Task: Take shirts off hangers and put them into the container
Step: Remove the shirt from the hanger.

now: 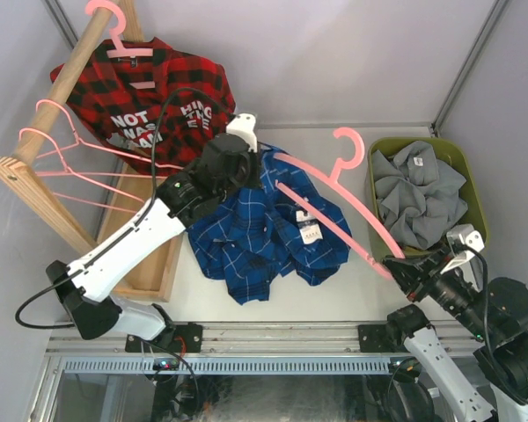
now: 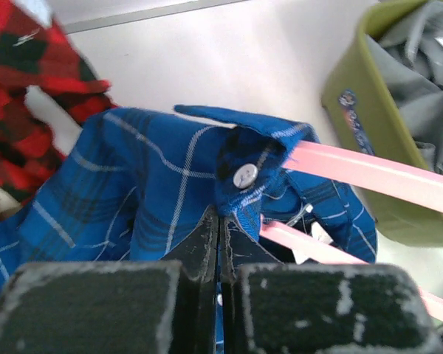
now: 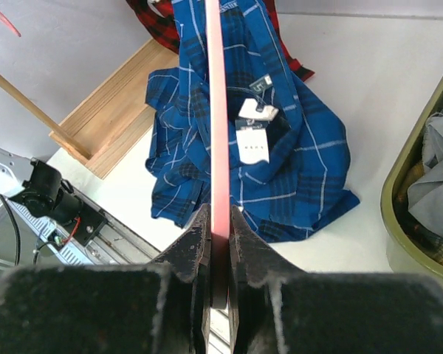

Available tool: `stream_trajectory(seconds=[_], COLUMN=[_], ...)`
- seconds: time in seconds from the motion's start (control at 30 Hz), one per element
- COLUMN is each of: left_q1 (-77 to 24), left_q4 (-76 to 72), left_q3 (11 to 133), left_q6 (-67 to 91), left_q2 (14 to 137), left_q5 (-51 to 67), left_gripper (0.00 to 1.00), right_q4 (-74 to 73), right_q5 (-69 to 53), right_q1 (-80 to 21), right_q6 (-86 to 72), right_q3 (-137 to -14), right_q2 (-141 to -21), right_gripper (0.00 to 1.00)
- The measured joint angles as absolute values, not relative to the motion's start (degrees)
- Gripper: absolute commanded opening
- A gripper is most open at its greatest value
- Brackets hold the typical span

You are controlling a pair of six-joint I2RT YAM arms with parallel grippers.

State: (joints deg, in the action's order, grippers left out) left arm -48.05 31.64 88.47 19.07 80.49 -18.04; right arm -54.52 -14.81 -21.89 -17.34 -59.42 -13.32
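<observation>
The blue plaid shirt (image 1: 246,237) lies crumpled on the table, its collar end still on a pink hanger (image 1: 370,221). My left gripper (image 1: 251,163) is shut on the blue shirt's buttoned edge (image 2: 244,184), with its fingertips (image 2: 207,236) pinching the cloth beside the hanger's arm (image 2: 369,173). My right gripper (image 3: 220,221) is shut on the hanger's far end (image 3: 220,110), near the front right (image 1: 400,272). The olive-green container (image 1: 469,171) stands at the right with a grey shirt (image 1: 418,193) in it. A red-black plaid shirt (image 1: 158,97) hangs on a pink hanger from the rail.
The thick wooden rail (image 1: 66,88) slants up at the left with empty pink hangers (image 1: 62,141) on it. Its flat wooden base board (image 1: 145,255) lies beside the blue shirt. The container's wall (image 2: 354,110) is close on the right of the right gripper.
</observation>
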Motion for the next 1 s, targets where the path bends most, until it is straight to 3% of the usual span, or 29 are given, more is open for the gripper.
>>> stream_trajectory(seconds=[0.5,0.7,0.9,1.0], left_q1=[-46.8,-46.9,-51.4,-55.2], left_q4=[33.4,30.8,27.1,26.6], left_q3=[86.1,82.3,76.3,74.3], left_q6=[22.3,21.4,16.8,14.4], left_q2=[77.3,75.9,73.0,71.0], left_q5=[-23.4,-15.7,-5.1,-3.9], left_gripper=[0.00,0.02,0.38,0.49], right_q4=[-54.3,-51.1,-45.8,-43.3], right_q5=[-6.3,-3.3,-3.4,-4.6], right_q1=[-23.5,-24.3,-24.5,-24.5], right_q6=[-15.1,-15.1,-14.2,-13.8], right_q3=[-62.7,-62.7,-62.6,-62.3], right_q2=[-7.1,-7.6,-13.8,-17.8], right_gripper=[0.00,0.00,0.00,0.00])
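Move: The left hand, shut on the blue plaid shirt's collar edge, is above the shirt's heap, whose middle is some 25 cm below, about 2 cm back and 2 cm left; the pink hanger's middle is about 15 cm right and 8 cm back, at its height. The green container lies about 38 cm right, level ahead, 23 cm down. From the right hand, which grips the hanger's end, the heap is roughly 19 cm ahead, 27 cm left and 24 cm below. Leftward about 3 cm, the left hand keeps its pinch on the collar cloth and holds while the right draws the gripped hanger back and right, away from it, and lifts it. The left then sweeps back some 9 cm, sinking slightly and turning clockwise as its fingers open and release the cloth; the right, about 5 cm up and with its fingers tipped up, swings forward, hanger still gripped. ##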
